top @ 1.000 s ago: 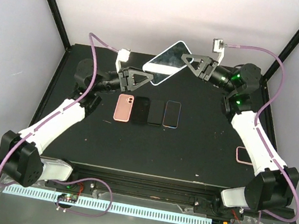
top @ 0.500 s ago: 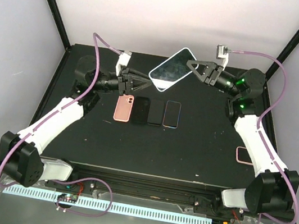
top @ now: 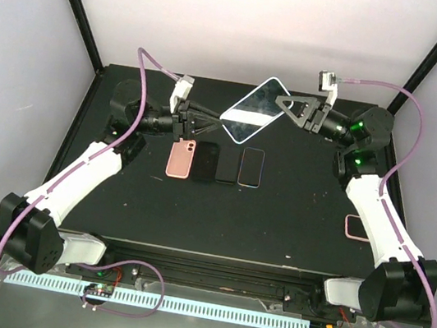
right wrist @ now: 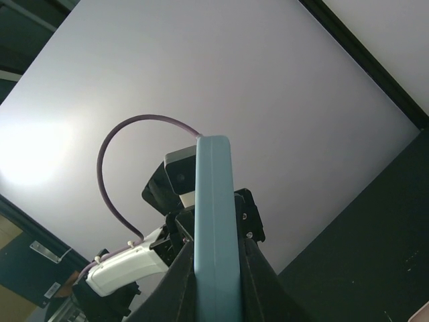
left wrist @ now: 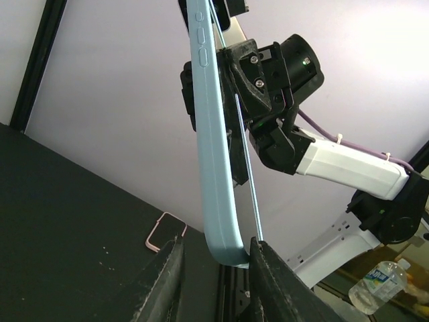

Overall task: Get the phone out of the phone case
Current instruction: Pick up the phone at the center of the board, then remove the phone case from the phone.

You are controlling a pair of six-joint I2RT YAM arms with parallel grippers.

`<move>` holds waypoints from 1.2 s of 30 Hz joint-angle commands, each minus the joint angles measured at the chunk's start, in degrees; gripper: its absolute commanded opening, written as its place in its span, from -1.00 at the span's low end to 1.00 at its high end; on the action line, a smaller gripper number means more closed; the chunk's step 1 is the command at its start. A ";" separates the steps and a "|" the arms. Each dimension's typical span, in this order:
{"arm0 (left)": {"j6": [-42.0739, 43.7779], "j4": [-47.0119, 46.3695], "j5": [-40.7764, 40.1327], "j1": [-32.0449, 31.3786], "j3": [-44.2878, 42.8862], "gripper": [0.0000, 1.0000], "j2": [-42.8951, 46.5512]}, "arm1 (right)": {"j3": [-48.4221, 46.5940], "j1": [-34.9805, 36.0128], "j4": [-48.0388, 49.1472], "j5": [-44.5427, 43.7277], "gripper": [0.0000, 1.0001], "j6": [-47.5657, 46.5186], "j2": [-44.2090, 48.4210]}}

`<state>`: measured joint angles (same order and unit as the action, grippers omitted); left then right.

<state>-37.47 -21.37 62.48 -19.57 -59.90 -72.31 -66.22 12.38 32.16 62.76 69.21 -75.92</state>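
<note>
The phone in its light-blue case [top: 253, 111] is held in the air above the back of the black table [top: 293, 217], screen up and tilted. My right gripper [top: 284, 108] is shut on its right end; in the right wrist view the case edge [right wrist: 213, 194] stands clamped in my right gripper [right wrist: 214, 241]. My left gripper [top: 211, 121] is open at the phone's lower-left corner. In the left wrist view my left gripper [left wrist: 216, 245] straddles the case corner [left wrist: 216, 168]. The corner touches the right finger [left wrist: 268, 282] and stands apart from the left one. A thin edge [left wrist: 247, 168] stands off the case.
A pink case [top: 181, 158], two black items [top: 206, 160] [top: 227, 164] and a blue-rimmed phone [top: 251, 167] lie in a row mid-table. A pink-rimmed phone [top: 356, 227] lies at the right edge, also in the left wrist view [left wrist: 165, 233]. A water bottle [left wrist: 375, 288] stands off the table.
The right gripper has carried the cased phone to the right. The left gripper has turned on its wrist and no longer overlaps the phone's left end; it now sits at the lower-left corner.
</note>
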 commanded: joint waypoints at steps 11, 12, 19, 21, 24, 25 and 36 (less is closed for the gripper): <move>1.67 2.00 -3.21 0.32 -2.01 -0.58 0.00 | 0.02 -0.25 4.10 3.35 -0.98 1.18 3.76; 2.01 2.57 -3.50 0.32 -2.13 -0.59 -0.14 | 0.18 -0.25 4.55 3.71 -0.98 1.68 3.76; -0.23 -0.24 -3.72 0.81 -0.42 -0.69 -0.72 | 1.26 -0.25 11.31 5.15 -0.98 7.86 3.51; -2.95 -4.53 -3.07 1.14 0.77 -0.73 -2.61 | 1.33 -0.31 13.22 5.57 -0.98 9.78 3.39; -3.36 -5.12 -3.49 1.20 0.73 -0.80 -3.37 | 1.56 -0.25 15.84 6.04 -0.98 12.76 3.49; -3.25 -4.76 -3.62 1.20 0.48 -0.82 -3.56 | 1.61 -0.17 16.37 6.20 -0.98 13.22 3.50; 0.08 1.38 -7.19 0.09 0.30 -0.97 -4.26 | 1.70 1.04 18.37 7.29 -0.98 14.43 3.61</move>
<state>-40.21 -23.40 58.24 -19.05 -59.68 -76.62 -63.18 12.62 45.91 69.04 82.26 -74.08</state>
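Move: The phone in its light-blue case hangs tilted between the hands, the right fingers gripping its far right part. Its middle is about 2 cm ahead, 7 cm right and 3 cm above the left hand, whose fingertips are at its near left edge, and about 2 cm back, 6 cm left and 2 cm below the right hand. On the board some 40 cm below, a pink phone lies about 11 cm ahead and 12 cm left of the left hand, and a dark-screened phone about 8 cm ahead and 1 cm left of the right hand. Fingers shutting, the left hand comes free forward about 3 cm; the right draws the case back about 4. ##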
